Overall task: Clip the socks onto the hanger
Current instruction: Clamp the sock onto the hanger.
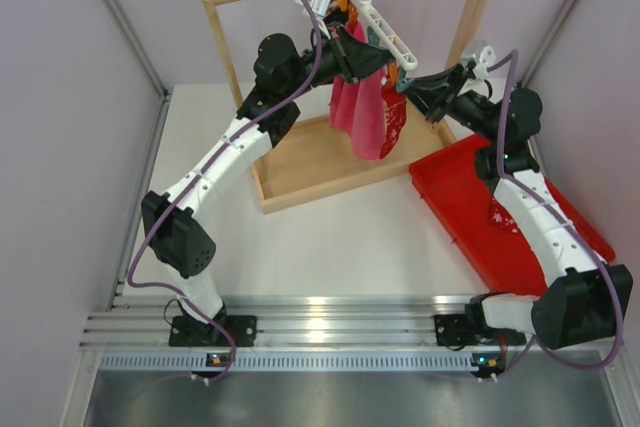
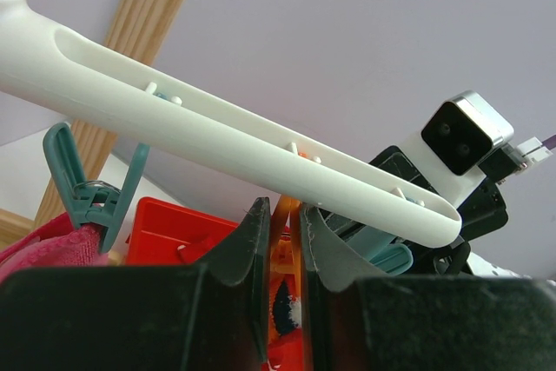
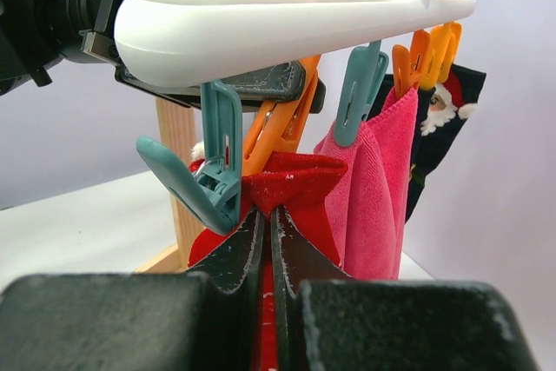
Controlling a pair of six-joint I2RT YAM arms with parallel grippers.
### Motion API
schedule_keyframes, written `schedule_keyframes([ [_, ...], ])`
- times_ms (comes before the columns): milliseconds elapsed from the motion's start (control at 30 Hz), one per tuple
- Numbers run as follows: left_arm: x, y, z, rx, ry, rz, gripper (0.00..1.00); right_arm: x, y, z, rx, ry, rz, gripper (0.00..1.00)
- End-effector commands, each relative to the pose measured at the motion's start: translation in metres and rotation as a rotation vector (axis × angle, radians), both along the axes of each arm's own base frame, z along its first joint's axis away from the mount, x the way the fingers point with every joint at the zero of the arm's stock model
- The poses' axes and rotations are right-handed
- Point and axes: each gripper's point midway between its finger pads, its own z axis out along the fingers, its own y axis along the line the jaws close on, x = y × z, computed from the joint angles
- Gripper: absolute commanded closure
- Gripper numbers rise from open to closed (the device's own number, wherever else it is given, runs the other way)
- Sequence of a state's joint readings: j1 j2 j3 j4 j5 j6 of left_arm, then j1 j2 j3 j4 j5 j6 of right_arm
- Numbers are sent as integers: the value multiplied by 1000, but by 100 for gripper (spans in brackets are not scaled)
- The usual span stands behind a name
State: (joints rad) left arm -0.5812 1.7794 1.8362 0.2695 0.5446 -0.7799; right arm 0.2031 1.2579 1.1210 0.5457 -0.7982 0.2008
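Observation:
The white hanger [image 1: 385,22] hangs by its hook from the wooden rail. My left gripper [image 2: 282,210] is shut on an orange clip [image 2: 284,241] under the hanger bar [image 2: 243,136], pinching its handles. My right gripper [image 3: 271,215] is shut on the top edge of a red sock [image 3: 295,184], held up just below that orange clip [image 3: 282,123] and beside a teal clip [image 3: 213,180]. In the top view this sock [image 1: 392,122] hangs under the hanger's right end. Another red sock [image 1: 500,215] lies in the red tray.
A pink cloth [image 3: 373,188] and a black cloth [image 3: 439,136] hang clipped further along the hanger. The wooden rail frame [image 1: 300,162] stands at the back, with the red tray [image 1: 470,227] to its right. Both arms crowd close together at the hanger.

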Motion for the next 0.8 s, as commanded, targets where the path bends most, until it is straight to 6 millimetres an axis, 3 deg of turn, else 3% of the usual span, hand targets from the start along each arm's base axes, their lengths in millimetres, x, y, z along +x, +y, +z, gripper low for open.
schedule_keyframes([
  [0,16,2,-18,21,58,43,100,-25,2,41,19,-141,16,100],
  [200,16,2,-17,19,56,41,100,-25,0,44,22,-143,9,100],
  [333,15,3,-15,20,51,45,88,-23,0,45,23,-140,5,100],
  [467,12,5,-8,9,40,50,69,-20,1,41,12,-129,1,100],
  [767,7,12,2,10,23,74,48,-12,1,35,3,-111,-13,100],
])
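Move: The red sock's cuff, pinched by the right fingers, hangs about 4 cm below the left hand, 1 cm back and 1 cm to its right; the orange clip squeezed by the left fingers reaches down to it. From the left hand, the hanger's end teal clip sits some 3 cm back, 3 cm right and 3 cm down, the pink sock's teal clip 4 cm ahead, 2 cm left and 3 cm down. From the right hand, the orange clip is about 4 cm up, 1 cm ahead and 1 cm left. The orange clip's handles, still pinched shut over the red cuff at first, are let go: after a short hold the left fingers open from nearly closed to about half, and the hand eases about 1 cm forward and nearly as far down beside them. The right hand keeps its closed pinch on the cuff, holding it almost still under the clip. ##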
